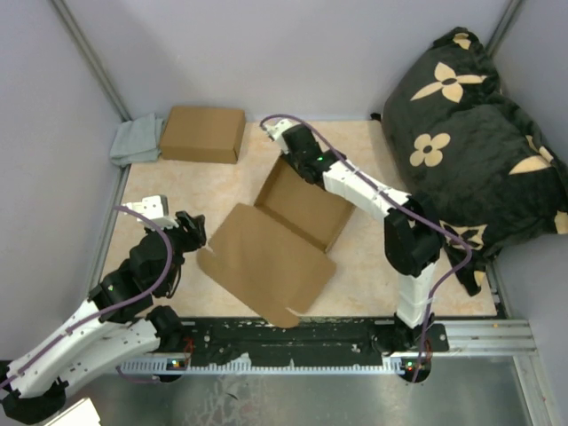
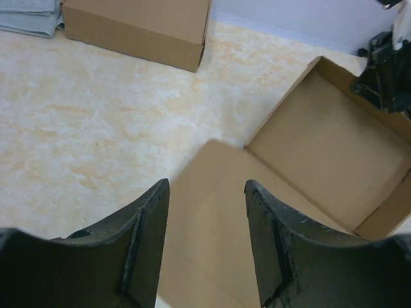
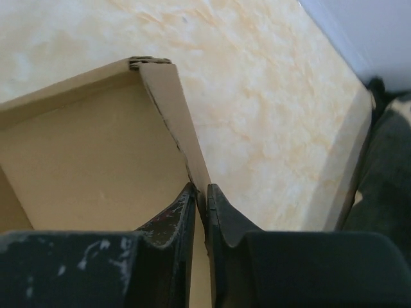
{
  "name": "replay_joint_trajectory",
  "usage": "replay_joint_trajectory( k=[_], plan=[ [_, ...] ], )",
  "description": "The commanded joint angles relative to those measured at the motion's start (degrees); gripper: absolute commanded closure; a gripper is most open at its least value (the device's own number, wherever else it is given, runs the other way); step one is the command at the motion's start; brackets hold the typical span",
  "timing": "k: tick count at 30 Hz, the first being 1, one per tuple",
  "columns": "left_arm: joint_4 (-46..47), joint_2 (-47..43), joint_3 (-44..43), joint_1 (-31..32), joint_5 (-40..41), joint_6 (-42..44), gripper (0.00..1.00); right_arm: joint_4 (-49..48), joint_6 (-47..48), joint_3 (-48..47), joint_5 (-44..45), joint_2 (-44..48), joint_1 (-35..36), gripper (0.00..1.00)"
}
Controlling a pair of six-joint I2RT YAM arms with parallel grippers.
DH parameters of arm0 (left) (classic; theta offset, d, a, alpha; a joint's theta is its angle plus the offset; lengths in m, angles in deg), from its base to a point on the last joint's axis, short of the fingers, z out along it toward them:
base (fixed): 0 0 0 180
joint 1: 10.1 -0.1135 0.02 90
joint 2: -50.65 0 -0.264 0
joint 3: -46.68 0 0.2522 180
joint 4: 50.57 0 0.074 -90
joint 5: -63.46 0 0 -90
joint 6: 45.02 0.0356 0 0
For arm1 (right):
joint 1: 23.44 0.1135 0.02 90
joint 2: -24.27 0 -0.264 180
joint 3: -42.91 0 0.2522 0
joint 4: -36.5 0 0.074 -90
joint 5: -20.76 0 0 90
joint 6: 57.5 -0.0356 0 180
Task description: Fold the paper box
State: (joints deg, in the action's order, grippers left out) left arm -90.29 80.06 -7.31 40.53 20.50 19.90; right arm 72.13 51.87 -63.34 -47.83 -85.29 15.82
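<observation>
The paper box lies open in the middle of the table, its tray toward the back and its flat lid panel spread toward the front left. My right gripper is at the tray's far corner. In the right wrist view it is shut on the box's upright side wall, which is pinched thin between the two fingers. My left gripper hovers at the lid's left corner. In the left wrist view it stands open above the lid, with nothing between its fingers.
A closed brown carton and a folded grey cloth sit at the back left. A black flower-patterned cushion fills the right side. A metal rail runs along the near edge.
</observation>
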Motion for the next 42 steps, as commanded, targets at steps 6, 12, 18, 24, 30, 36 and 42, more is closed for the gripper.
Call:
replay_joint_trajectory(
  k=[6, 12, 18, 24, 30, 36, 42],
  plan=[
    [0.4, -0.4, 0.7, -0.2, -0.6, -0.3, 0.43, 15.3, -20.5, -0.7, -8.1, 2.5, -10.8, 0.88],
    [0.5, -0.5, 0.7, -0.2, -0.9, -0.2, 0.43, 16.3, -30.4, 11.7, -18.4, 8.0, -14.0, 0.83],
    [0.5, -0.7, 0.8, -0.2, -1.3, -0.4, 0.43, 7.3, -39.7, 29.4, -36.2, 20.7, -13.7, 0.59],
    [0.3, -0.9, 0.8, -0.2, -1.1, -0.5, 0.43, 8.0, -41.2, 36.4, -50.6, 31.1, -11.3, 0.51],
    [1.1, -0.7, 1.1, -0.2, -0.9, -0.6, 0.43, 19.4, -31.5, 35.4, -56.0, 33.7, -7.7, 0.01],
    [0.4, 0.0, 1.0, -0.2, -0.6, -0.8, 0.43, 18.9, -27.1, 30.7, -40.1, 33.6, -7.7, 0.01],
    [-0.2, -0.1, 1.1, -0.2, 0.2, -1.2, 0.43, -9.9, -40.5, 33.1, -33.5, 38.2, -8.2, 0.01]
  ],
)
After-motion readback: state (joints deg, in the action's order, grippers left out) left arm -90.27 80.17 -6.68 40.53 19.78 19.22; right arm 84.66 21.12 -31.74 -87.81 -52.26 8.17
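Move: The right hand is pinching the top edge of the tray's far wall near its left corner; the tray's middle lies about 9 cm back, 5 cm to the right and some 9 cm below. The box's flat lid panel lies about 25 cm back, 6 cm left; the closed carton stands roughly 10 cm ahead, 24 cm left, both about 11 cm lower. From the idle left hand the tray is about 14 cm ahead, 21 cm right, 18 cm below. Rightward first, about 10 cm, the right hand swings the pinched far wall clockwise, wrist turning some 25 degrees the same way, then sinks and draws back. It lets go, lifts while tipping downward and rolling left side up, carries on back to about 25 cm behind its start with fingers opening wide, then eases forward and up over the tray. ##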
